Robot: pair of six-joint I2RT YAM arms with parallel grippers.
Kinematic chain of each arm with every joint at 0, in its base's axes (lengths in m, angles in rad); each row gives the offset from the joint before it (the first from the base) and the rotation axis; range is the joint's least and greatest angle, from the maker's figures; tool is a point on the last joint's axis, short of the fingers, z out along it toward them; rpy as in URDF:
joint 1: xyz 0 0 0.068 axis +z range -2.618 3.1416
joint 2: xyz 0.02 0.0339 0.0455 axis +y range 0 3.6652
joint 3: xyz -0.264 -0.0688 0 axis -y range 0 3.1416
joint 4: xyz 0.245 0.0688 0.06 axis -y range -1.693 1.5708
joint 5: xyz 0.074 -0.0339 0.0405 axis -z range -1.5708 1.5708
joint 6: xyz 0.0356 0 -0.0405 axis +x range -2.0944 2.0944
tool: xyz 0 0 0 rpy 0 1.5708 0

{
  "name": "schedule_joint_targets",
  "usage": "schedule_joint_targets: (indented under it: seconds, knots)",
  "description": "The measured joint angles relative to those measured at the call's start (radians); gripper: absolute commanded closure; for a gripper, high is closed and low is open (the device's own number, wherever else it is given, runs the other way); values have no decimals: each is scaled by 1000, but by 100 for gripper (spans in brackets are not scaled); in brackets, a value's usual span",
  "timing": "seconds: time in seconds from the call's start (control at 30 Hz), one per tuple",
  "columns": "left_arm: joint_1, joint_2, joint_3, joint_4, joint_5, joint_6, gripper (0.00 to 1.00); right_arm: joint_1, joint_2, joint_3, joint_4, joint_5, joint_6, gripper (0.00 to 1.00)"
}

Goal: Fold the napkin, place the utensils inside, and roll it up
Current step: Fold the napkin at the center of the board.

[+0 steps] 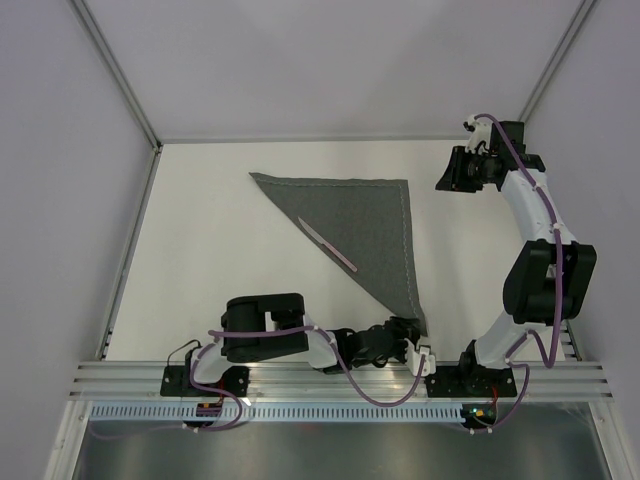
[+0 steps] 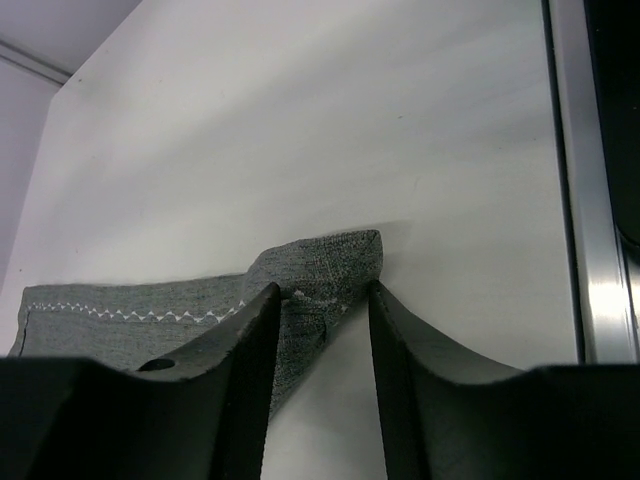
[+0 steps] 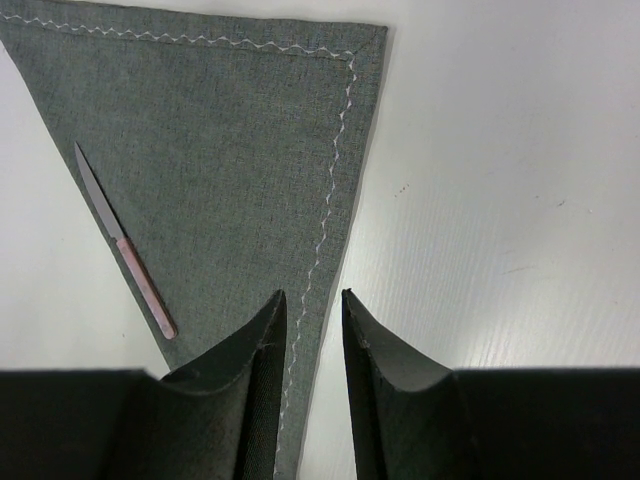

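Note:
The dark grey napkin [image 1: 365, 225] lies folded into a triangle on the white table, its long point toward the arms. One knife-like utensil [image 1: 328, 243] rests along its diagonal edge; in the right wrist view the utensil [image 3: 125, 245] has a pointed blade and a pinkish handle. My left gripper [image 1: 412, 330] is low at the napkin's near tip. Its jaws straddle the slightly raised corner [image 2: 320, 265], with bare table showing between them. My right gripper [image 1: 448, 172] hovers high over the far right, mostly shut and empty, above the napkin's stitched right edge [image 3: 330, 200].
A metal rail [image 1: 300, 375] runs along the table's near edge and shows at the right of the left wrist view [image 2: 600, 250]. Pale enclosure walls with metal posts [image 1: 115, 70] bound the left, back and right sides.

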Motion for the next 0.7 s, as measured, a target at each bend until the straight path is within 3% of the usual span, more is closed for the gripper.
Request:
schedule_joint_targets:
  seconds: [0.2, 0.33, 0.37, 0.43, 0.47, 0.7]
  knots:
    - [0, 21, 12, 13, -26, 2, 69, 0, 8, -1, 0, 0, 0, 66]
    - [0, 21, 22, 13, -31, 2, 81, 0, 8, -3, 0, 0, 0, 66]
    - [0, 21, 24, 13, -35, 2, 88, 0, 8, -4, 0, 1, 0, 66]
    - [0, 21, 28, 13, -47, 2, 90, 0, 8, -5, 0, 1, 0, 67]
    - [0, 21, 32, 12, -52, 2, 98, 0, 8, -5, 0, 1, 0, 66]
    - [0, 21, 76, 12, -110, -25, 98, 0, 15, -5, 0, 1, 0, 66]
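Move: The napkin's near corner already stands curled between my left fingertips, about 1 cm to the right of that hand and 1 cm below it. The knife lies on the cloth some 20 cm ahead and 21 cm to the left, about 2 cm lower; the napkin's far right corner is roughly 36 cm ahead and 2 cm left. From my idle right hand, the near corner lies around 31 cm back, 10 cm left and 16 cm down. I shut my half-open left fingers on the curled near corner, pinching the cloth while the hand stays low and eases slightly forward. As the fingers close I start to lift the corner, going about 2 cm up and 2 cm forward with a little to the right, and the wrist turns some 5 degrees counter-clockwise. ##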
